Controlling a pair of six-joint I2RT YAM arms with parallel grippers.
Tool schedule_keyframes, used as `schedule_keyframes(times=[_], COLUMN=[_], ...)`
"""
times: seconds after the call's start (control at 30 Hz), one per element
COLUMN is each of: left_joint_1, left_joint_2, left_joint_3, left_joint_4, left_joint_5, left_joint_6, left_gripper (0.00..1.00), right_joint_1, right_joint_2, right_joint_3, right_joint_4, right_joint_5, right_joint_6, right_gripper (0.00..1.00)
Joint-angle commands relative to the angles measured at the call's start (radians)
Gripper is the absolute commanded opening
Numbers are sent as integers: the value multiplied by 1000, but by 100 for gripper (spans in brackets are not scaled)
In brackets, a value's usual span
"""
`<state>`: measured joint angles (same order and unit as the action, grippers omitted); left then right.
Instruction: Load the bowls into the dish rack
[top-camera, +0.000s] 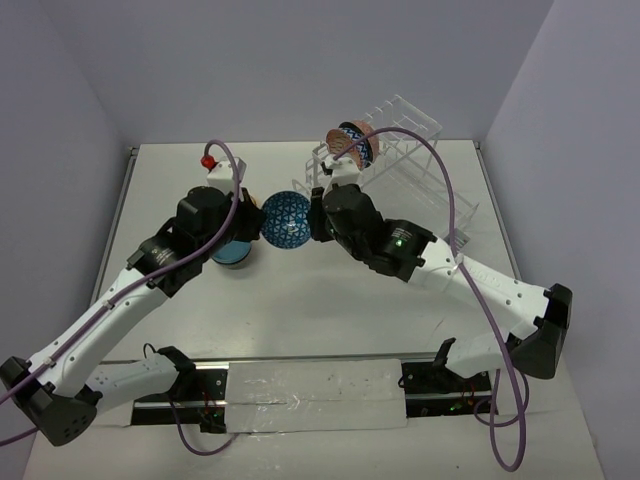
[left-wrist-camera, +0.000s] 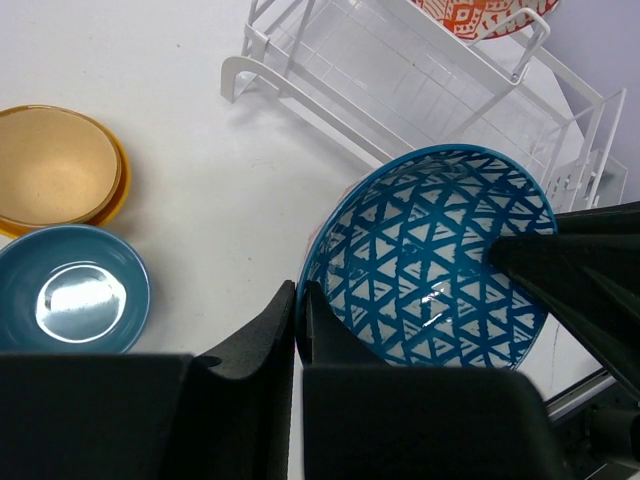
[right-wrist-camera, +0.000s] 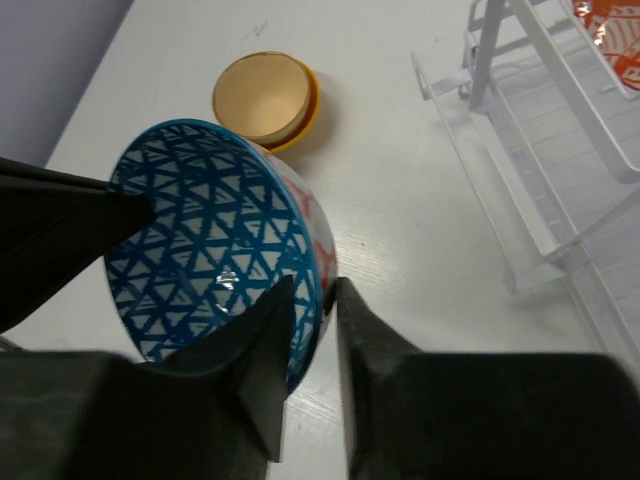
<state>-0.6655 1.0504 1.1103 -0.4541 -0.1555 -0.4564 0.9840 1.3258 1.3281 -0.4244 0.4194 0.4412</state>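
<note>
A bowl with a blue triangle pattern (top-camera: 288, 220) (left-wrist-camera: 430, 260) (right-wrist-camera: 210, 250) hangs above the table between both arms. My left gripper (top-camera: 256, 222) (left-wrist-camera: 300, 300) is shut on its left rim. At the opposite rim my right gripper (top-camera: 316, 222) (right-wrist-camera: 315, 295) has one finger inside and one outside. Its jaws are narrowed, with a slim gap showing inside the rim. The white wire dish rack (top-camera: 410, 160) (left-wrist-camera: 400, 80) (right-wrist-camera: 540, 170) stands at the back right. An orange-red patterned bowl (top-camera: 352, 143) (left-wrist-camera: 470, 15) (right-wrist-camera: 612, 30) stands in its top.
A plain blue bowl (top-camera: 232, 252) (left-wrist-camera: 70, 290) sits on the table under my left arm. Beside it, a tan bowl nests in an orange-yellow one (left-wrist-camera: 55, 165) (right-wrist-camera: 265, 97). White walls close in the table's left, back and right sides.
</note>
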Motion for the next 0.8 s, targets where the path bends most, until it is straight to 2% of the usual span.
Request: schedule_keyframes(times=[0.0, 0.2, 0.27, 0.3, 0.33, 0.4, 0.43, 0.5, 0.53, 0.63, 0.73, 0.77], left_joint_1=[-16, -25, -25, -25, -25, -25, -23, -23, -23, -22, -2, 10], left_joint_2=[-41, -55, -58, -59, -62, -72, -76, -84, -86, -79, -76, -75], left_joint_3=[11, 19, 22, 22, 22, 19, 22, 25, 26, 40, 40, 36], left_joint_4=[69, 71, 68, 69, 72, 78, 78, 77, 72, 43, 31, 40], left_joint_5=[28, 48, 54, 66, 71, 79, 77, 73, 51, -22, -45, 0], left_joint_6=[5, 7, 9, 9, 9, 4, 1, -11, -18, -51, -57, -51], left_gripper=[0, 0, 5, 10, 24, 42, 61, 75, 85, 98, 99, 99], right_joint_1=[10, 10, 12, 12, 12, 13, 13, 13, 12, 13, 8, 5], right_joint_2=[12, 27, 29, 29, 29, 24, 21, 4, -2, -37, -77, -94], right_joint_3=[57, 83, 94, 97, 105, 115, 121, 126, 122, 115, 125, 135], right_joint_4=[-2, -33, -46, -51, -60, -77, -94, -108, -115, -149, -181, -188], right_joint_5=[44, 68, 81, 91, 97, 126, 139, 176, 188, 266, 353, 367], right_joint_6=[16, 13, 7, 2, -1, -15, -19, -41, -50, -94, -165, -214], right_gripper=[26, 2, 0, 0, 0, 0, 0, 0, 0, 0, 0, 0])
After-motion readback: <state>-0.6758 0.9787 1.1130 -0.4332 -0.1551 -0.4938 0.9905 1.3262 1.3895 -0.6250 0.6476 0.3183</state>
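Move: The left gripper still holds the blue patterned bowl, whose middle lies about 5 cm to its right and level with it. From the right gripper that bowl is roughly 5 cm to the left, its right rim already between the part-open fingers; the orange bowl in the rack stands some 20 cm ahead and 6 cm to the right, slightly lower. From the left gripper, the teal bowl is about 4 cm ahead, 10 cm left and 17 cm below. Close the right fingers on the bowl's right rim while the left gripper keeps its pinch and barely shifts. Once the rim is gripped, open the left fingers wide, easing that hand up about 3 cm and slightly back, clear of the bowl. Carry the bowl some 5 cm to the right with the right gripper, rolling its left side down about 15 degrees. ##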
